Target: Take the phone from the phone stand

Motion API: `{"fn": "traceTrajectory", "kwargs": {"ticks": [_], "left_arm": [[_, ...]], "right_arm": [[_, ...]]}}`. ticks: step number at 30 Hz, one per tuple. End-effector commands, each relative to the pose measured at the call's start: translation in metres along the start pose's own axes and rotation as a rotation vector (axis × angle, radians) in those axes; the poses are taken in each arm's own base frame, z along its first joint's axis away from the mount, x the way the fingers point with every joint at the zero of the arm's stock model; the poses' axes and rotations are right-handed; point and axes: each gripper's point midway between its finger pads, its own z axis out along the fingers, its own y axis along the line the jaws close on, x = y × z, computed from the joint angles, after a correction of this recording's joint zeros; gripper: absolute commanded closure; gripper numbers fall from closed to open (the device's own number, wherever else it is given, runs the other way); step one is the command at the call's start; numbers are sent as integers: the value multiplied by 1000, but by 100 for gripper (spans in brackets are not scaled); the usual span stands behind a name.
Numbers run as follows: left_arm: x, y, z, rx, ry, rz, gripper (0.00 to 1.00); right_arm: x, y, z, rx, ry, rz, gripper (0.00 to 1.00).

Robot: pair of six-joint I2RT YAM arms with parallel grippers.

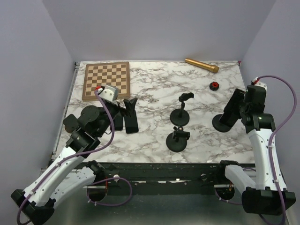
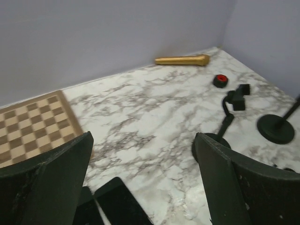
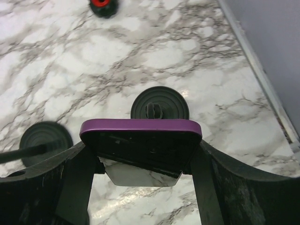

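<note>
A phone in a purple case (image 3: pixel 140 140) stands upright on the black phone stand (image 3: pixel 160 104) at the table's right; in the top view the phone (image 1: pixel 233 108) leans over the stand's round base (image 1: pixel 219 123). My right gripper (image 3: pixel 140 166) is shut on the phone, a finger (image 3: pixel 77 178) pressed on each side edge; it also shows in the top view (image 1: pixel 241 105). My left gripper (image 2: pixel 143 187) is open and empty above the left of the table (image 1: pixel 125 107). Two dark phones (image 2: pixel 119 204) lie flat below it (image 1: pixel 131 123).
Two empty black stands (image 1: pixel 180 115) (image 1: pixel 177 139) stand mid-table. A chessboard (image 1: pixel 107 79) lies at the back left, a gold cylinder (image 1: pixel 201 64) at the back edge, and a red-and-black knob (image 1: pixel 214 86) behind the held phone. The right wall is close to the right arm.
</note>
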Motion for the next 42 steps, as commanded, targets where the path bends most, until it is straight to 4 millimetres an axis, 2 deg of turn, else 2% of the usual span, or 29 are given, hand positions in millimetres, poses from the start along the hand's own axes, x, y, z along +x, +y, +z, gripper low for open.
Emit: {"fn": "traceTrajectory", "kwargs": {"ticks": [1,4,7,12,15,22,26,31,37,42], "left_arm": [[1,-82,-4,435,-5,-42,5],[8,-120,-3,588,49,-107,12],[11,-150,3,640,106,-180,14],[20,-209,14,698,164,-239,14],[27,-240,25,724,212,-277,19],[57,-285,63,746,306,-311,30],[79,-299,83,727,377,-298,37],[98,-303,103,670,399,-299,37],[116,-309,115,656,414,-287,38],[130,-312,128,624,443,-282,48]], "right_arm": [[8,53,-14,-286,44,-47,96],[16,72,-18,-375,88,-72,97],[27,89,-20,-436,125,-112,97],[31,99,-24,-484,135,-128,96],[35,106,-26,-525,154,-133,96],[43,111,-31,-548,205,-139,96],[47,114,-36,-574,222,-136,96],[47,117,-39,-602,222,-135,96],[47,120,-40,-614,227,-132,96],[47,121,-38,-614,235,-133,96]]}}
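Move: Off to the left hand's right by about 50 cm, level in reach and some 13 cm lower, is the phone that the right hand already holds, still clamped in its stand. The far empty stand is about 28 cm to the left hand's right and 3 cm farther out; a loose phone lies almost under that hand, 3 cm to its left. From the right hand the far empty stand is some 24 cm left and 3 cm ahead, the near empty stand about 27 cm left and 12 cm back. Sweeping some 34 cm to the right across the table and sinking about 10 cm, the left hand swings towards the held phone and its clamp, dipping back past midway and then coming forward again; it turns about 40 degrees clockwise, tips down and half narrows its fingers. The right hand keeps its grip and brings the phone about 11 cm left to meet it, turning 30 degrees counter-clockwise and easing off. ##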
